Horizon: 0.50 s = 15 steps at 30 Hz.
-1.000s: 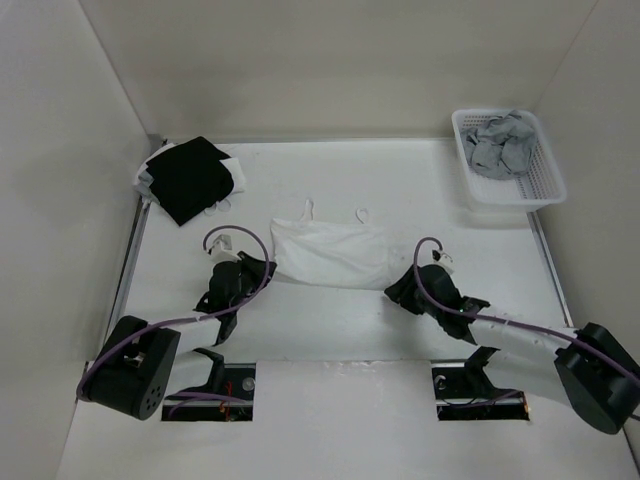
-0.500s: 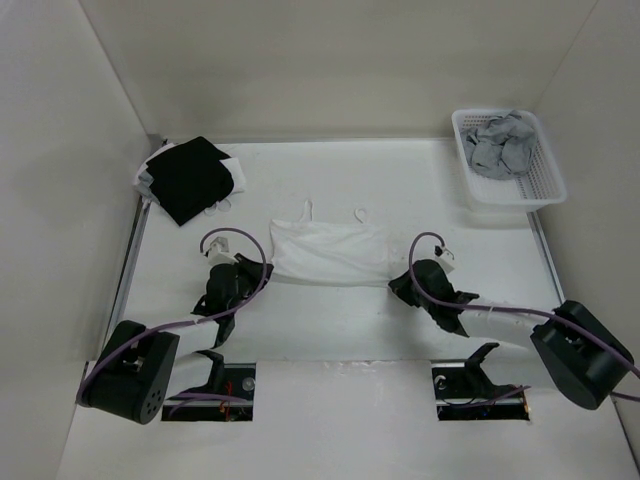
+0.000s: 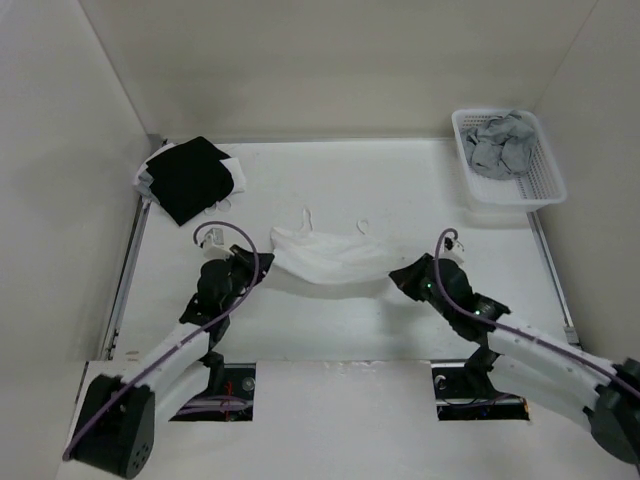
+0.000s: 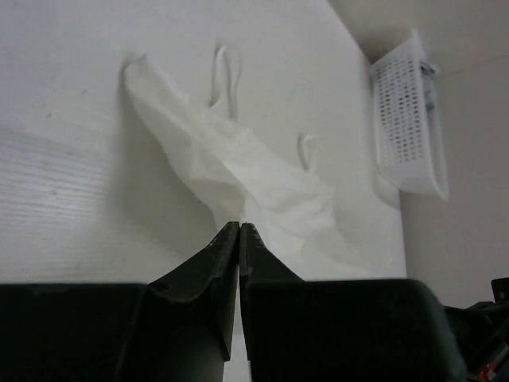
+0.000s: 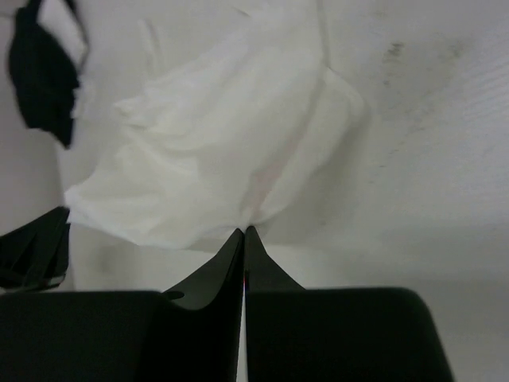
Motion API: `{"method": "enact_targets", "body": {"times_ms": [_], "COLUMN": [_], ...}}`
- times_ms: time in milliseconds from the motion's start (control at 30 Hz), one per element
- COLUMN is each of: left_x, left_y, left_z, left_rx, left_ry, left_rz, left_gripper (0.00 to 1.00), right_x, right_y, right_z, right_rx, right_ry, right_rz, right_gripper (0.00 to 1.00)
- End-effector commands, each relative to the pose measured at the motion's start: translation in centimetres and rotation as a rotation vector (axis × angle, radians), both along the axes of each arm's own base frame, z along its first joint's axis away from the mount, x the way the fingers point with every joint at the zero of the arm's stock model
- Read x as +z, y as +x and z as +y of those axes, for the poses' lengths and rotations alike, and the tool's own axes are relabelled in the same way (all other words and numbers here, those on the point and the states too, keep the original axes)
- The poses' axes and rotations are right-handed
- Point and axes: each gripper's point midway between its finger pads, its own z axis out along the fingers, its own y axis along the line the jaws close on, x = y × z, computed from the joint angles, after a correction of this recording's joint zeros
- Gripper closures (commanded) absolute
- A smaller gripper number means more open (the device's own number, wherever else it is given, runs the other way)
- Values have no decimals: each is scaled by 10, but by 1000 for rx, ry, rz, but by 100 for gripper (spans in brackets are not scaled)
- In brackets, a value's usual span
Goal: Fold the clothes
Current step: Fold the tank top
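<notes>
The clothes are a thin white camisole (image 3: 328,256) lying mid-table, its two narrow straps (image 3: 306,216) pointing to the far side. My left gripper (image 3: 263,262) is shut on the near left corner of its hem, and the pinch shows in the left wrist view (image 4: 239,225). At the near right corner my right gripper (image 3: 396,276) is shut on the hem, as the right wrist view (image 5: 243,231) confirms. The fabric (image 5: 215,159) hangs in a sagging fold between the two grips. The strap end (image 4: 227,72) still rests on the table.
A black garment with white edges (image 3: 188,178) lies at the far left corner. A white basket (image 3: 540,190) of grey garments (image 3: 500,142) stands at the far right. Side walls close in the table on both sides.
The right gripper has shut on the hem's right corner. Both arms have lifted the near hem off the table, so the camisole now sags between them instead of lying flat.
</notes>
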Motion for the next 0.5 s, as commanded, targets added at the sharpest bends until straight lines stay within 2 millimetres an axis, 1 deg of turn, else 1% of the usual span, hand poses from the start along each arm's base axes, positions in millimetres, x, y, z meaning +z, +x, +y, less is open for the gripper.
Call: {"method": "enact_targets", "body": {"times_ms": [0,100,167,200,233,267,300,367,400,467], "left_x": [82,149,192,210,225,238,249,259,260,253], "left_y": [1,-18,-35,-45,-55,-64,-74,-89,-96,-105], "left_z": [-6,4,13,18,21,25,27,32,34,35], "left_rx": [-26,-18,-5,-1,1,3,2,0,-2,-9], "left_ry": [-37,-26,-21,-19,-20,-21,-24,-32,-34,-41], "left_rz": [-137,-248,-316,-346,-368,-387,-402,-405,-398,-367], "left_gripper": [97,97,97,97,97,97,97,97,97,97], "right_x": [60,114,147,159,179,190,203,218,222,221], "right_y": [-20,-44,-61,-67,-79,-86,-94,-111,-119,-135], "right_z": [-4,-13,-17,-17,-18,-18,-18,-16,-13,-3], "right_rx": [60,100,136,152,181,200,225,274,300,361], "right_ry": [-14,0,20,29,51,66,84,116,136,157], "right_rz": [-79,-160,-210,-227,-252,-266,-282,-287,-279,-263], "right_gripper": [97,97,98,98,98,98,98,98,97,97]}}
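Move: The tank top is already pinched at its near edge by both hands, its middle about 12 cm to the left hand's right and 1 cm ahead, some 3 cm lower. Its left strap lies roughly 8 cm ahead of the left hand and 7 cm to its right, on the table. From the right hand the middle is about 5 cm ahead and 12 cm left, the right strap about 10 cm ahead and 6 cm left. The tank top is swept up off the table by both shut grippers, which keep their pinch: first almost straight up, then up and back towards the bases, easing off at the end. The left rises about 30 cm, tipping its fingers up some 30 degrees and drawing outward a little; the right rises about 24 cm, comes back 13, tilts up and turns counter-clockwise. ##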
